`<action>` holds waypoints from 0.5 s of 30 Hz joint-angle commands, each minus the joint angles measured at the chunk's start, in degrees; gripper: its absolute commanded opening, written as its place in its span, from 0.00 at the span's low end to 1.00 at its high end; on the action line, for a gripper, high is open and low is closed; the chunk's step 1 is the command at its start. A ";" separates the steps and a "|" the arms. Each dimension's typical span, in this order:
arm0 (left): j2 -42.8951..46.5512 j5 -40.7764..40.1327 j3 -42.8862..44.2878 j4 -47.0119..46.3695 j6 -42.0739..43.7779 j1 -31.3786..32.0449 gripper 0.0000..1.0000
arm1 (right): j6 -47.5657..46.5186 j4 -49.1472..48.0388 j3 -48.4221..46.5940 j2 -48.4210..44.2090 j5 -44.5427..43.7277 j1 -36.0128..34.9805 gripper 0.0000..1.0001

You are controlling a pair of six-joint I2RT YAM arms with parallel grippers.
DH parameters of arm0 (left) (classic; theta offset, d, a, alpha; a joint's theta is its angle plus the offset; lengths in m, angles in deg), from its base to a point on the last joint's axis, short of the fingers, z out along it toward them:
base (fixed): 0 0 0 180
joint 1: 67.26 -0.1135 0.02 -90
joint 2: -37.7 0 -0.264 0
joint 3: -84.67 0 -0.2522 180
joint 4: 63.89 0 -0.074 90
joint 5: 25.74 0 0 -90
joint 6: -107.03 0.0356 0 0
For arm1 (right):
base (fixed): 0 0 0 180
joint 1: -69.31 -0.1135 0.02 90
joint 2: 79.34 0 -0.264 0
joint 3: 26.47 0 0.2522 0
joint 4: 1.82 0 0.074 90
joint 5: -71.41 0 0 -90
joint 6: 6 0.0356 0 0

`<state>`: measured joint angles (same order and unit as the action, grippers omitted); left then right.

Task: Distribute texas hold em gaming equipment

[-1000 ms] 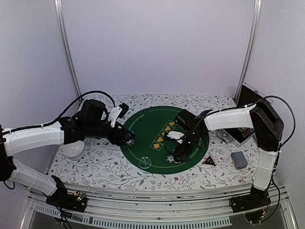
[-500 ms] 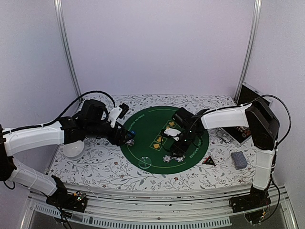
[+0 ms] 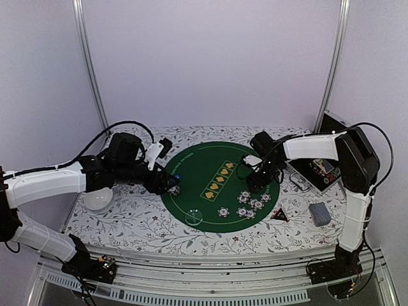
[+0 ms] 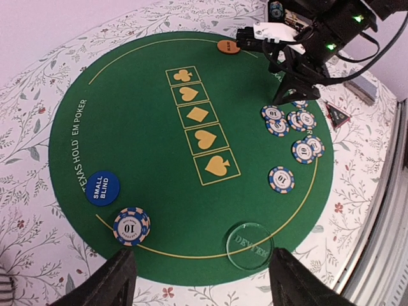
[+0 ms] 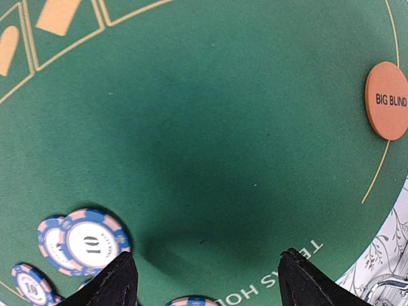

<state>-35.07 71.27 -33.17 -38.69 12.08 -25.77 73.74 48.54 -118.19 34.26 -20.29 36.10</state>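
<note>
A round green mat [image 3: 204, 169] carries the poker gear. Several blue-and-white chips [image 3: 254, 204] lie scattered on its near right part, and one chip [image 4: 131, 226] lies at its left edge beside the blue small-blind button [image 4: 102, 187]. The orange big-blind button [image 5: 387, 101] sits at the mat's far right edge. A clear dealer disc [image 4: 248, 245] rests on the near rim. A grey-blue card deck [image 3: 319, 214] lies off the mat at right. My left gripper [image 3: 167, 183] hangs open over the left edge. My right gripper [image 3: 255, 180] stands open, empty, just beyond the chips [image 5: 92, 241].
A white bowl [image 3: 99, 199] sits under my left arm at the table's left. A small black triangular marker [image 3: 279, 215] lies beside the mat. An open box [image 3: 322, 172] stands at the far right, behind my right arm.
My right gripper has pulled back from the near middle of the mat toward the far right, uncovering several chips now spread there. The left arm has not moved.
</note>
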 commanded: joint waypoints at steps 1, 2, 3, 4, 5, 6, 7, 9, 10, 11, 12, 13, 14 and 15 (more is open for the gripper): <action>-0.36 0.42 1.03 -0.44 0.12 -0.65 0.74 | 2.97 4.75 -1.22 -6.60 1.18 -2.32 0.78; -0.35 0.36 0.94 -0.52 0.18 -0.65 0.74 | 4.22 5.22 -0.42 -8.00 2.01 -2.89 0.79; -0.40 0.31 0.83 -0.54 0.27 -0.63 0.74 | 5.19 5.85 0.70 -9.38 2.90 -3.65 0.79; -0.43 0.11 0.82 -0.47 0.27 -0.63 0.74 | 6.77 6.70 1.89 -10.53 3.11 -4.39 0.79; -0.52 0.11 0.89 -0.50 0.22 -0.63 0.74 | 7.98 7.64 2.93 -11.38 2.69 -5.12 0.79; -0.58 0.25 0.90 -0.66 0.10 -0.63 0.74 | 9.60 8.59 4.23 -12.17 2.79 -5.45 0.79; -0.61 0.69 0.90 -0.80 -0.09 -0.63 0.74 | 11.94 9.65 5.53 -12.82 3.53 -5.54 0.79; -0.66 1.94 0.62 -1.38 -0.36 -0.56 0.73 | 16.63 10.57 8.72 -14.47 3.69 -5.57 0.79; -0.82 2.19 0.54 -1.52 -0.34 -0.27 0.73 | 17.92 10.57 10.48 -15.29 3.33 -5.57 0.79; -1.19 1.97 0.67 -1.54 -0.28 0.32 0.72 | 19.87 10.33 11.68 -15.82 3.06 -5.55 0.79; -1.61 1.51 0.96 -1.40 -0.06 1.25 0.71 | 20.97 9.61 12.95 -16.01 3.51 -5.56 0.77; -2.19 1.48 1.53 -1.23 0.27 2.12 0.71 | 22.19 8.50 13.54 -15.81 5.01 -5.61 0.75; -2.56 1.62 1.94 -1.06 0.52 3.54 0.71 | 22.56 7.38 13.90 -15.01 6.29 -5.62 0.74; -2.87 1.71 2.18 -0.97 0.49 4.49 0.71 | 22.81 6.44 14.08 -14.24 6.53 -5.74 0.73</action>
<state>-35.96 72.05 -32.97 -39.11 12.02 -24.65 90.19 56.34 -106.08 19.03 -16.70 30.33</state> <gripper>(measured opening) 0.708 0.750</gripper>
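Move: The overlapping middle pair of poker chips lies about 6 cm back and 3 cm left of the right hand, roughly 2 cm lower, with the other things on the table. The lone right chip is almost under the fingers, 2 cm back; the upper pair sits 7 cm left, 2 cm back; the black triangle is 9 cm back, 4 cm right. From the left hand, the middle pair lies some 32 cm right, 4 cm ahead, 17 cm below. The right hand hops up about 5 cm and back roughly 10 cm over the middle pair, then sinks, fingers open. ##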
